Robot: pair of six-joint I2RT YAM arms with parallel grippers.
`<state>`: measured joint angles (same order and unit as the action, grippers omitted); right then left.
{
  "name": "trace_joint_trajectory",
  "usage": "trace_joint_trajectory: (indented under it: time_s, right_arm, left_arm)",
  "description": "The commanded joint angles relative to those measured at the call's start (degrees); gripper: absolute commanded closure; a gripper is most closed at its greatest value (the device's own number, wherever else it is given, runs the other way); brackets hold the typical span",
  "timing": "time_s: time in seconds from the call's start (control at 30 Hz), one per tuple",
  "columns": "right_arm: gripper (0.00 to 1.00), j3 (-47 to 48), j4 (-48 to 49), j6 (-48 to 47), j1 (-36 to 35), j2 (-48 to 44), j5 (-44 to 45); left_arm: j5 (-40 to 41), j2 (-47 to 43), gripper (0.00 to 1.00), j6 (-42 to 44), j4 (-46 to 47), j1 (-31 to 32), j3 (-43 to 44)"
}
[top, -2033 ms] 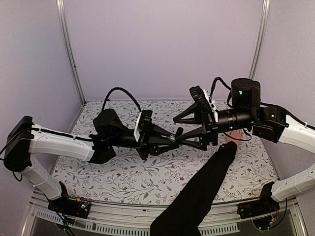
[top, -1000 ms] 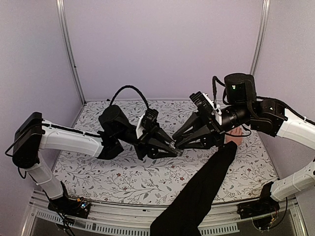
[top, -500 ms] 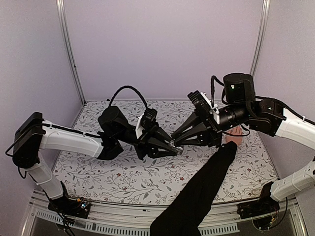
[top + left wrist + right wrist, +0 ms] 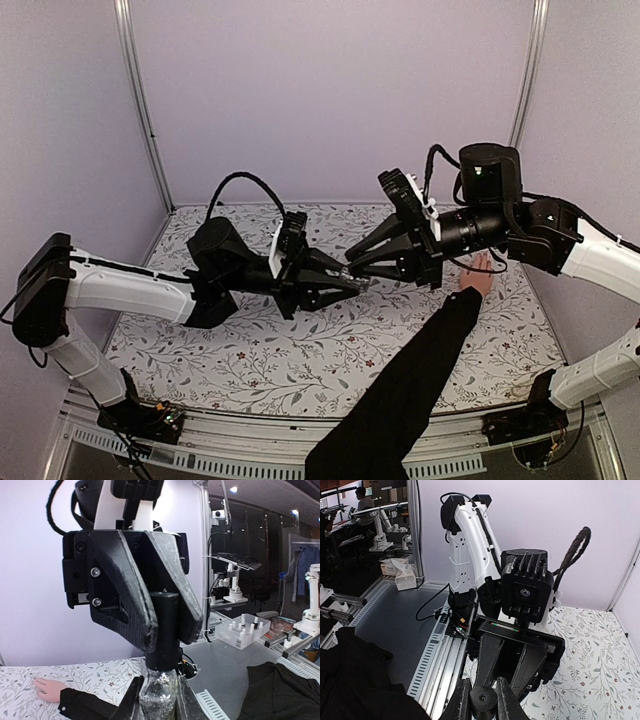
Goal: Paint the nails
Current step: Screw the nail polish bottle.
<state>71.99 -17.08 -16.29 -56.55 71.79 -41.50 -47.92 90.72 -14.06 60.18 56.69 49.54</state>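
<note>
A small bottle [image 4: 159, 694] of silver glitter polish is held above the table by my left gripper [image 4: 159, 702], which is shut on its glass body. Its black cap [image 4: 484, 704] is clamped between the fingers [image 4: 462, 700] of my right gripper [image 4: 484, 706], which meets the left one tip to tip in mid-air [image 4: 355, 278]. A bare human hand [image 4: 478, 272] in a long black sleeve [image 4: 415, 370] lies flat on the floral table to the right, under my right arm. The left wrist view also shows this hand [image 4: 47, 688]. Its nails are too small to make out.
The floral tablecloth [image 4: 300, 350] covers the table inside pale walls with metal posts [image 4: 140, 100]. The sleeve runs diagonally from the near edge to the right side. Beyond the table, the left wrist view shows a clear tray of small bottles [image 4: 242, 630].
The right jaws have closed onto the bottle's cap. Both gripper tips, joined at the bottle, have risen a little. The hand has stayed in place.
</note>
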Motion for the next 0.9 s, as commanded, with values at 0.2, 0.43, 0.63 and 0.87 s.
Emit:
trace_joint_trajectory:
  time_s: [0.2,0.43,0.63,0.87]
  right_arm:
    - [0.97,0.4,-1.9,5.8,-1.2,4.0,10.1]
    - [0.98,1.7,-0.6,9.6,-1.2,6.8,17.7]
    - [0.99,1.7,1.8,13.4,-0.6,8.2,24.3]
    - [0.99,1.4,4.9,17.7,-0.6,9.3,33.0]
  left_arm:
    - [28.0,-3.3,1.00,5.8,0.2,-1.2,0.1]
    - [39.0,-2.0,1.00,9.7,-1.2,0.7,1.7]
    - [50.3,-0.1,1.00,13.9,-2.8,2.9,3.5]
    - [62.5,3.7,1.00,17.1,-0.4,4.8,5.2]
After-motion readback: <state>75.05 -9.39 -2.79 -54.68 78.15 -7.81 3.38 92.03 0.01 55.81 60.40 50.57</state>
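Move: The black cap of the nail polish bottle, already between the right fingers, sits roughly 4 cm straight above the left hand, which holds the glass. From the right hand, the nail polish bottle's glass is straight below by about 4 cm. The fake hand lies some 32 cm to the right of both hands, about 20 cm farther out and around 28 cm lower. Forward together go both hands, some 12 cm, rising about 1 cm midway and sinking back, with bottle and cap kept stacked. On the way they twist oppositely: the left turns the glass counter-clockwise about 50 degrees while the right, above it, turns the cap clockwise about 35. Both keep their pinch. ##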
